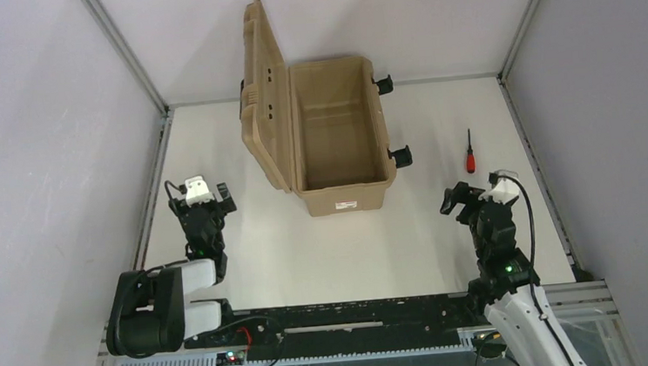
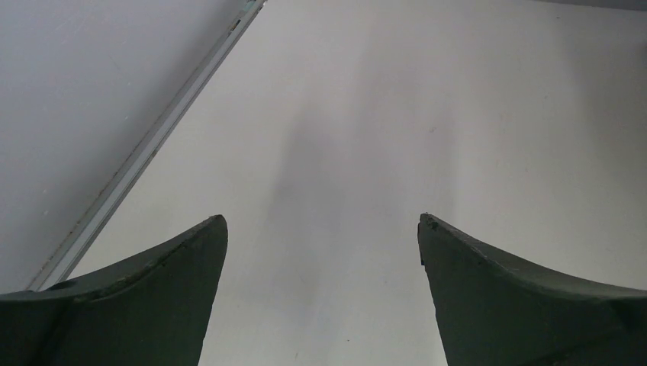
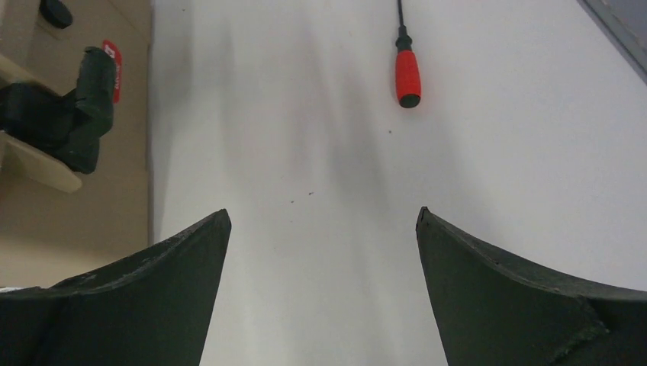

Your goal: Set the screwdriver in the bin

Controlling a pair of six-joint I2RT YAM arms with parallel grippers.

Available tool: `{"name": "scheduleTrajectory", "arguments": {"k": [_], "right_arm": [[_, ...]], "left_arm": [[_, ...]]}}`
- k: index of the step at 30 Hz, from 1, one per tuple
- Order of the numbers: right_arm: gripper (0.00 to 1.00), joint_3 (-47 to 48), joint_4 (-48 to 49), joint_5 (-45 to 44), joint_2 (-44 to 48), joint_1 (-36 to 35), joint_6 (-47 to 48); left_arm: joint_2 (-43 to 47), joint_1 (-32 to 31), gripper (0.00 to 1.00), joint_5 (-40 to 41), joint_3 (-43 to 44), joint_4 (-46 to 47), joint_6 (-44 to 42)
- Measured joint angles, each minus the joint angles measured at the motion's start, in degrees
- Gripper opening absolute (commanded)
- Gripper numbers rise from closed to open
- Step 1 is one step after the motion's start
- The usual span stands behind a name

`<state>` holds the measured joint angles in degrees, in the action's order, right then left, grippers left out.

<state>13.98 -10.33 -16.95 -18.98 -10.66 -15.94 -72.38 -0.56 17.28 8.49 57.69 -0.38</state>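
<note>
The screwdriver (image 1: 470,157), red handle and thin dark shaft, lies on the white table right of the bin, shaft pointing away from me. In the right wrist view it (image 3: 407,72) lies ahead, slightly right of centre. The bin (image 1: 338,134) is a tan case standing open and empty, its lid (image 1: 262,92) raised on the left and black latches (image 1: 400,155) on the right; its wall and a latch (image 3: 72,114) show in the right wrist view. My right gripper (image 1: 466,196) is open and empty, just near of the screwdriver. My left gripper (image 1: 210,198) is open and empty at the left.
Grey walls with metal frame rails (image 1: 153,188) bound the table left, right and back. In the left wrist view only bare table and the left rail (image 2: 145,152) show. A black rail (image 1: 348,316) runs along the near edge between the arm bases.
</note>
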Motion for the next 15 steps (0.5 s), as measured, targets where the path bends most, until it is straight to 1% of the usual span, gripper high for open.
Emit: {"name": "scheduleTrajectory", "arguments": {"k": [3, 6, 9, 11, 15], "right_arm": [[1.00, 0.48, -0.28, -1.66, -1.70, 0.00, -0.04], [1.00, 4.70, -1.77, -2.78, -7.41, 0.13, 0.24], [1.00, 13.86, -4.33, -2.51, -16.94, 1.77, 1.01], [1.00, 21.27, -5.88, -0.55, -23.96, 4.79, 1.62], [1.00, 36.52, -10.91, 7.04, -39.23, 14.88, 2.08]], "left_arm": [[0.00, 0.00, 1.00, 0.00, 0.00, 0.00, 0.00], [0.00, 0.00, 1.00, 0.00, 0.00, 0.00, 0.00], [0.00, 0.00, 1.00, 0.00, 0.00, 0.00, 0.00], [0.00, 0.00, 1.00, 0.00, 0.00, 0.00, 0.00], [0.00, 0.00, 1.00, 0.00, 0.00, 0.00, 0.00]]}}
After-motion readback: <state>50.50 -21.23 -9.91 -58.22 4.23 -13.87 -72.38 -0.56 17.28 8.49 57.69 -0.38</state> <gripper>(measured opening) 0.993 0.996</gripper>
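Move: The screwdriver lies on the table roughly 29 cm ahead of the right hand and 8 cm to its right, about 12 cm lower. The open bin is centred about 28 cm ahead, 27 cm left and 5 cm lower; its near latch is some 16 cm ahead and 13 cm left, 3 cm lower. From the left hand the screwdriver is about 20 cm ahead, 60 cm right and 9 cm lower. Forward and up together, gathering speed after a slow start, the right hand sweeps about 8 cm out and 7 cm higher towards the screwdriver, veering some 5 cm right. The fingers stay wide open and touch nothing, while the wrist tips down about 15 degrees and turns slightly clockwise. ##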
